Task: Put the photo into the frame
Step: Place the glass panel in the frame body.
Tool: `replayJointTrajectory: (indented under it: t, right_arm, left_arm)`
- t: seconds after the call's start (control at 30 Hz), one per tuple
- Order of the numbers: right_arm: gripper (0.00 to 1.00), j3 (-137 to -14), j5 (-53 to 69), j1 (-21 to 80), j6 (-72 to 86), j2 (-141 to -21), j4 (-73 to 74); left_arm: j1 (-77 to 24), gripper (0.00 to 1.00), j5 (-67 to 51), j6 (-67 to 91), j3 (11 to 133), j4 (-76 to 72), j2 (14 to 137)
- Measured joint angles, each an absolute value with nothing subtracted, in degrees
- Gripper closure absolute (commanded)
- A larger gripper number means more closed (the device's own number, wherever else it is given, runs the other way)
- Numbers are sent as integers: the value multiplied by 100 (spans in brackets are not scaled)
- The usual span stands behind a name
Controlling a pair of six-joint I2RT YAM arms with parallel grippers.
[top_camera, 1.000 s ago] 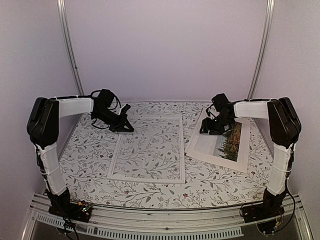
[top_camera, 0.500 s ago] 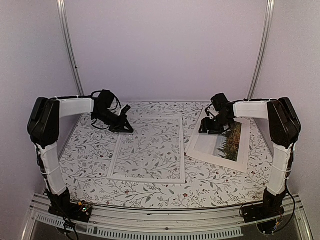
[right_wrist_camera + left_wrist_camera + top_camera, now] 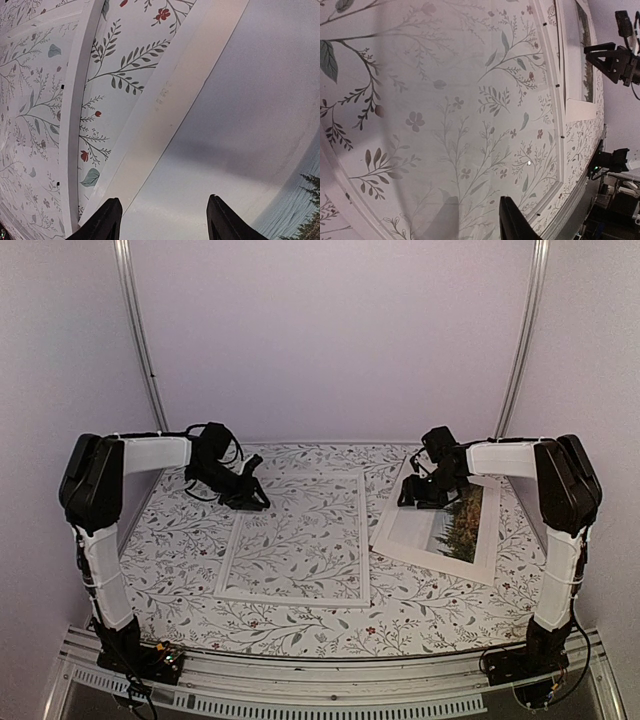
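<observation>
The frame (image 3: pixel 362 540) is thin and white and lies flat mid-table, the flowered cloth showing through its pane. The photo (image 3: pixel 415 530) lies face up to its right, slightly skewed. My left gripper (image 3: pixel 254 497) is low at the frame's far left corner. In the left wrist view one black finger (image 3: pixel 512 222) stands over the pane, apart from a dim grey shape beside it, with the frame's border (image 3: pixel 559 100) beyond. My right gripper (image 3: pixel 415 498) hovers over the photo's far left part. Its fingertips (image 3: pixel 111 212) stand wide apart above the photo (image 3: pixel 240 130), holding nothing.
A flowered cloth (image 3: pixel 180 540) covers the table. Pale walls close in at the back and both sides. The right arm (image 3: pixel 615 55) shows in the left wrist view, past the photo (image 3: pixel 572 65). The frame's right border (image 3: pixel 75 100) runs left of the photo.
My left gripper's jaws have parted. The right arm, the frame and the photo have not moved.
</observation>
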State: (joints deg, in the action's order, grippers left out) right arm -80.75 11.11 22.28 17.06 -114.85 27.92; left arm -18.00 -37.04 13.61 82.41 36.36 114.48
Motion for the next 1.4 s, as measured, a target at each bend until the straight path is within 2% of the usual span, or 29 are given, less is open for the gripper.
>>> replayJointTrajectory:
  t: [0.17, 0.53, 0.8, 1.03, 1.4]
  right_arm:
    - [39, -8075, 1111, 2246, 1708, -11485, 2792]
    - [39, -8075, 1114, 2252, 1708, -11485, 2792]
    - [39, -8073, 1120, 2346, 1708, -11485, 2742]
    - [39, -8206, 1315, 2818, 1717, -11472, 2547]
    - [39, -9496, 1752, 3789, 1841, -11907, 2362]
  left_arm:
    - [-1811, 57, -3629, 1356, 8267, 3680, 11448]
    - [-1824, 52, -3483, 1363, 8270, 3730, 11445]
    - [-1826, 51, -3395, 1361, 8270, 3730, 11445]
    - [-1826, 50, -3380, 1361, 8270, 3732, 11445]
    - [-1837, 50, -3382, 1361, 8254, 3719, 11445]
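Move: From the right hand the middle of the glass panel lies about 24 cm to the left, 8 cm back and 6 cm down. The frame body's right bar has its middle only 8 cm left and 8 cm back of that hand, the matted photo's middle some 8 cm right and 3 cm back. From the left hand the glass middle is roughly 6 cm right, 5 cm back and 8 cm down, with the frame body's left bar 9 cm left and 5 cm back. Leftward and rising, after first waiting over the photo, the right hand sweeps some 17 cm left and 7 cm up, easing slightly back and turning about 20 degrees counter-clockwise, fingers open, from the photo towards the glass over the frame's far right part. The left hand stays almost in place at the glass and spreads its already parting fingers to about half open, letting the glass go. ##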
